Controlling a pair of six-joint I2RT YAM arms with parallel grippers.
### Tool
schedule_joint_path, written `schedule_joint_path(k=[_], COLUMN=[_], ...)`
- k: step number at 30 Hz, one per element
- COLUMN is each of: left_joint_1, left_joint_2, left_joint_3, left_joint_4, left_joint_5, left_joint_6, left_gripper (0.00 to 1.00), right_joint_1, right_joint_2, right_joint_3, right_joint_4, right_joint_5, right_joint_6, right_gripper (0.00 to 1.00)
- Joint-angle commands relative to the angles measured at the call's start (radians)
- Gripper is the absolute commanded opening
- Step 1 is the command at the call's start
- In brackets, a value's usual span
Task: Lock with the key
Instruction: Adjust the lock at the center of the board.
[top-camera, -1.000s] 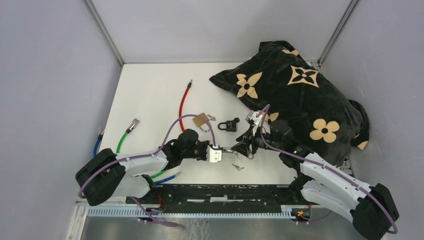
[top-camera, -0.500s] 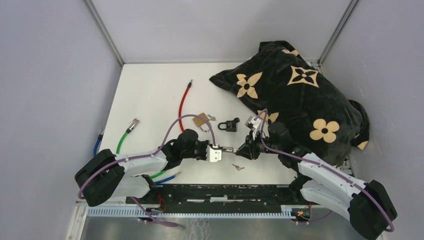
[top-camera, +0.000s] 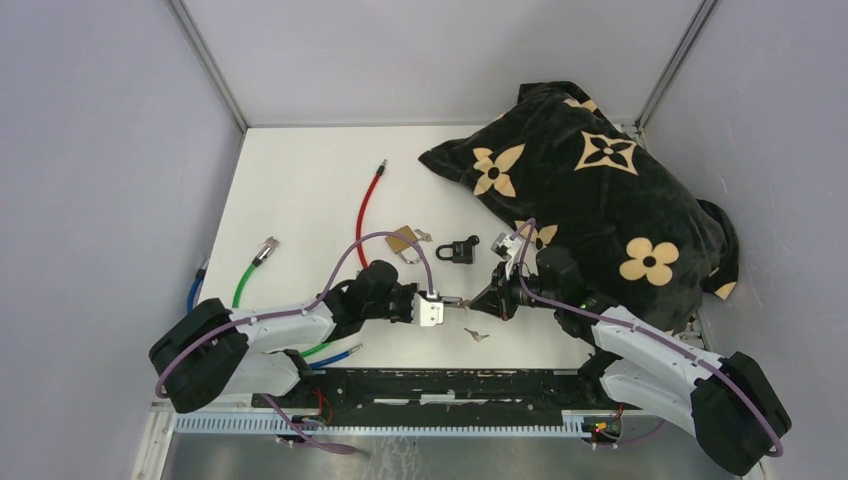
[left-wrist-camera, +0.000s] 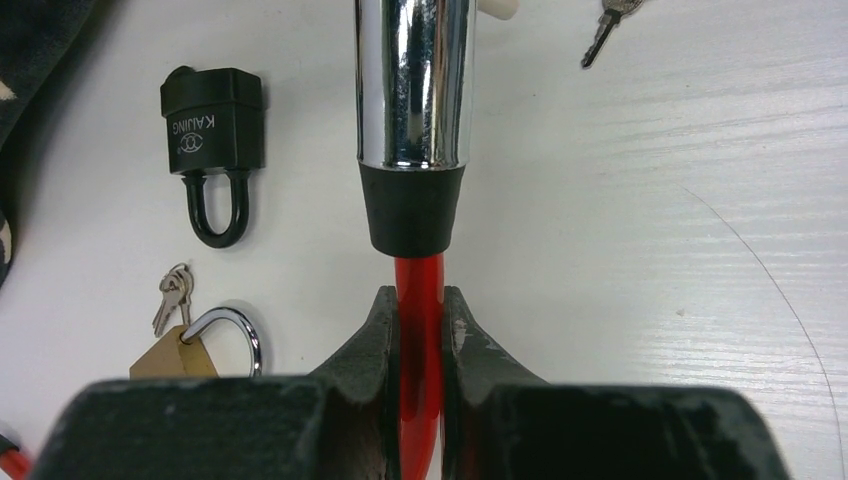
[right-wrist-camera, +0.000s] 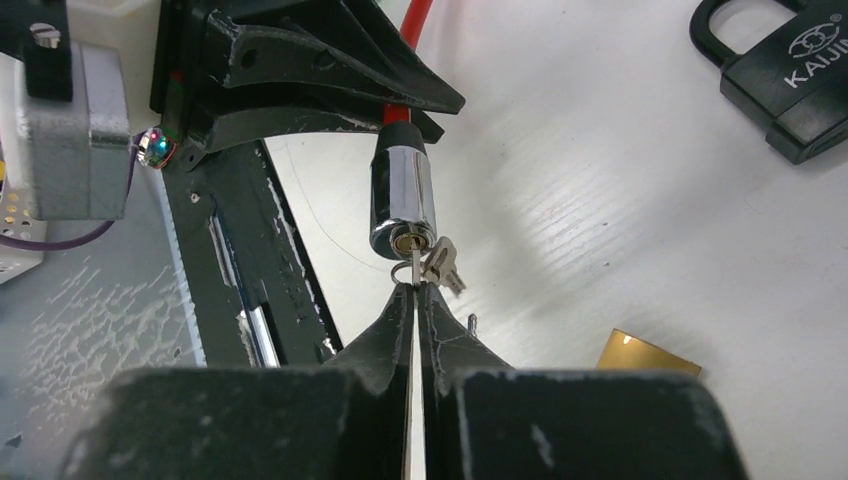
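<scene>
A red cable lock ends in a chrome cylinder (left-wrist-camera: 412, 80). My left gripper (left-wrist-camera: 420, 305) is shut on the red cable (left-wrist-camera: 420, 285) just behind the cylinder and holds it above the table (top-camera: 300, 180). In the right wrist view the cylinder (right-wrist-camera: 403, 195) shows its brass keyhole end. My right gripper (right-wrist-camera: 415, 290) is shut on a key (right-wrist-camera: 415, 268) whose blade meets the keyhole. A second key (right-wrist-camera: 442, 266) hangs from its ring. In the top view the two grippers, left (top-camera: 447, 299) and right (top-camera: 478, 303), meet tip to tip.
A black padlock (top-camera: 460, 249) and a brass padlock (top-camera: 402, 241) with keys lie just beyond the grippers. A loose key (top-camera: 476, 334) lies near the front edge. A black flowered pillow (top-camera: 600, 190) fills the right side. Green (top-camera: 255, 265) and blue cables lie at the left.
My right gripper has moved left and slightly down, bringing the key up to the cylinder's end. The left gripper has held the cable lock almost still.
</scene>
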Motion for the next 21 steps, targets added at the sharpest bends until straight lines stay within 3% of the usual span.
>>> schedule_joint_path(k=[1,6,7,9,10,15,21], left_joint_1=[-0.027,-0.024,-0.02,-0.018,-0.018,-0.02,-0.032], left_joint_2=[-0.031,-0.065,-0.073,-0.091,-0.097,-0.121,-0.152], left_joint_3=[0.063,0.059,0.064,0.084,0.096,0.161,0.174], left_joint_4=[0.101,0.038,0.01,-0.04,-0.058,-0.131,-0.132], left_joint_5=[0.039,-0.034,-0.036,-0.029,-0.025,0.0,-0.127], left_joint_6=[0.003,0.045,0.042,0.007,-0.023,-0.11,0.099], left_gripper=[0.02,0.02,0.02,0.02,0.02,0.02,0.02], right_joint_1=[0.008,-0.001,-0.001,0.001,0.006,0.072,0.066], right_joint_2=[-0.002,-0.098,-0.126,-0.166,-0.174,-0.107,0.213], right_joint_3=[0.02,0.197,0.221,0.239,0.233,0.23,0.566], right_joint_4=[0.096,-0.333,-0.365,-0.347,-0.316,-0.172,-0.521], right_joint_5=[-0.04,0.135,0.17,0.149,0.121,0.037,-0.036], right_joint_6=[0.006,-0.315,-0.368,-0.429,-0.453,-0.545,-0.47], right_gripper=[0.06,0.51,0.58,0.91,0.96,0.98,0.91])
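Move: The right hand pinches the key at the end of the cable lock; the cylinder lies about 4 cm to its left and 1 cm ahead, level. From the left hand, gripping the red cable, it is some 4 cm right, level fore and aft, 1 cm lower. Below the right hand by about 8 cm lie the black padlock, 10 cm ahead and 1 cm left, and the small brass padlock, 7 cm right and 1 cm back. Right fingers open wide off the key and both hands rise about 7 cm, the left keeping its lock. ##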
